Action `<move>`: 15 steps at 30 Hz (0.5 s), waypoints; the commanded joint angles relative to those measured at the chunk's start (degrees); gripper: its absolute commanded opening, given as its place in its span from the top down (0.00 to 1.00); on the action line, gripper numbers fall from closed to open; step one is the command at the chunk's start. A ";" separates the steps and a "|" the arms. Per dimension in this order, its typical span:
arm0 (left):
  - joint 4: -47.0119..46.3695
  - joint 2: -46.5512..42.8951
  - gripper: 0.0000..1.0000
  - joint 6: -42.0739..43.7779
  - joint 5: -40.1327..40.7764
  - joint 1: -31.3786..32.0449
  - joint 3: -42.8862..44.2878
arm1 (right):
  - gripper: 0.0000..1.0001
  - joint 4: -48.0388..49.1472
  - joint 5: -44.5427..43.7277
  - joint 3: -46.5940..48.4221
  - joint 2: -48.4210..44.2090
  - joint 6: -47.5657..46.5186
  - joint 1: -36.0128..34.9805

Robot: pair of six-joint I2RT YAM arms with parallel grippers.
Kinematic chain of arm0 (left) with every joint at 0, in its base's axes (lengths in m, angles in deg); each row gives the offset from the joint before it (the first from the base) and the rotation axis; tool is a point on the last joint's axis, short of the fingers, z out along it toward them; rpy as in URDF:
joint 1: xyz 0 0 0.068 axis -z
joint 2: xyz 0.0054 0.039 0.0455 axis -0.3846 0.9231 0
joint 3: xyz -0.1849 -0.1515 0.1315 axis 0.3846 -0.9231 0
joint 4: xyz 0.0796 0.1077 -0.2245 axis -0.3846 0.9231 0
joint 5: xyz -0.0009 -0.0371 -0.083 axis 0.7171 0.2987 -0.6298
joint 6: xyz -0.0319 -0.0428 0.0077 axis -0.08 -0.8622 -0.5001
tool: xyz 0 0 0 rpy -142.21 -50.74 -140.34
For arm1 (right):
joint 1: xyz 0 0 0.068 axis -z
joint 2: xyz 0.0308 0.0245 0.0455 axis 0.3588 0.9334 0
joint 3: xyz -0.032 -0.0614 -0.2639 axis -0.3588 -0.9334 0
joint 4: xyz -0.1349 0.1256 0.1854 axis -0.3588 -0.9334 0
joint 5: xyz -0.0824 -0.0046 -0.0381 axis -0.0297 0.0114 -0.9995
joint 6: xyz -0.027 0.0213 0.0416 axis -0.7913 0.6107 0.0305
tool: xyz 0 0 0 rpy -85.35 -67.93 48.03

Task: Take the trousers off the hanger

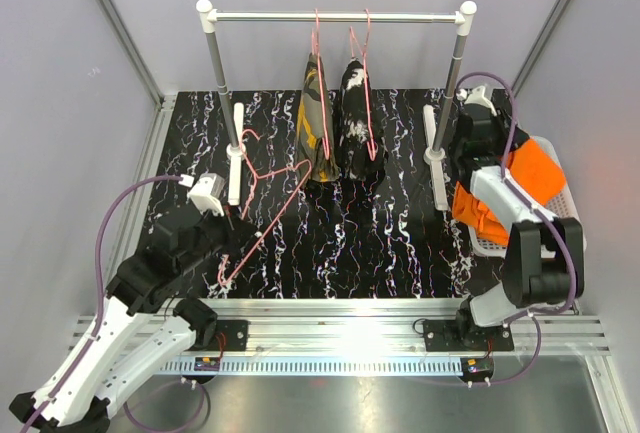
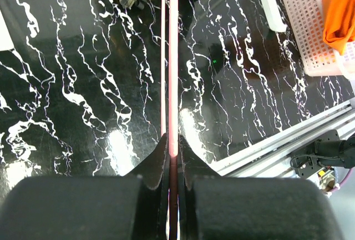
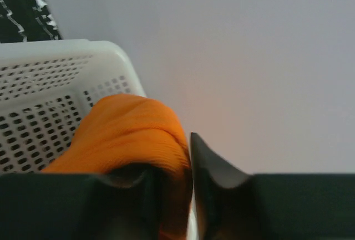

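My left gripper point(image 1: 231, 216) is shut on the wire of an empty pink hanger point(image 1: 272, 200) that lies low over the black marbled table; the wire point(image 2: 173, 57) runs straight out between the jaws point(image 2: 173, 152). The camouflage trousers point(image 1: 317, 125) and the black trousers with white splotches point(image 1: 357, 123) hang on pink hangers from the rail point(image 1: 335, 17). My right gripper point(image 1: 487, 165) is opening on the orange trousers point(image 1: 531, 173), letting them go over the white basket point(image 1: 562, 188). In the right wrist view the orange cloth point(image 3: 133, 134) bulges between the jaws point(image 3: 178, 162).
The rail stands on two grey posts point(image 1: 221, 73) with white feet point(image 1: 436, 158). The white perforated basket point(image 3: 50, 85) sits at the table's right edge against the grey wall; it also shows in the left wrist view point(image 2: 302, 24). An aluminium frame point(image 1: 340, 325) runs along the near edge.
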 commanded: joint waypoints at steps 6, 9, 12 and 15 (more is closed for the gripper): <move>-2.96 -1.19 1.00 2.22 -1.62 -0.03 0.77 | 0.01 -35.37 13.76 21.76 5.71 31.34 0.38; -2.87 -0.84 1.00 2.31 -1.45 -0.03 0.86 | 0.00 -53.68 27.50 29.59 5.97 45.94 4.33; -2.70 -1.19 1.00 2.31 -1.09 0.05 0.77 | 0.01 -60.30 43.02 29.18 4.58 56.06 11.44; -2.78 -1.63 1.00 2.14 -0.92 -0.03 0.60 | 0.01 -59.78 51.41 24.69 2.55 62.57 14.96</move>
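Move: The right hand, still pinching the orange trousers, is above the basket, whose middle lies about 16 cm below it, roughly 5 cm back and level with it sideways. The middle of the trousers hangs some 11 cm below that hand, about 6 cm back and 3 cm to its left; the rack's right foot stands about 19 cm left, 5 cm farther out and 20 cm lower. From the left hand the basket is some 60 cm right, 16 cm ahead and 12 cm lower. The right hand opens its fingers wide and lets go of the orange trousers over the basket, at first still carrying on forward about 4 cm with a small dip and a drift to the left. It then draws back some 2 cm towards the robot, ending slightly lower than it began, while the wrist rolls about 45 degrees, left side rising, so that the fingers swing from pointing nearly level out to the right to slanting steeply down over the cloth. ##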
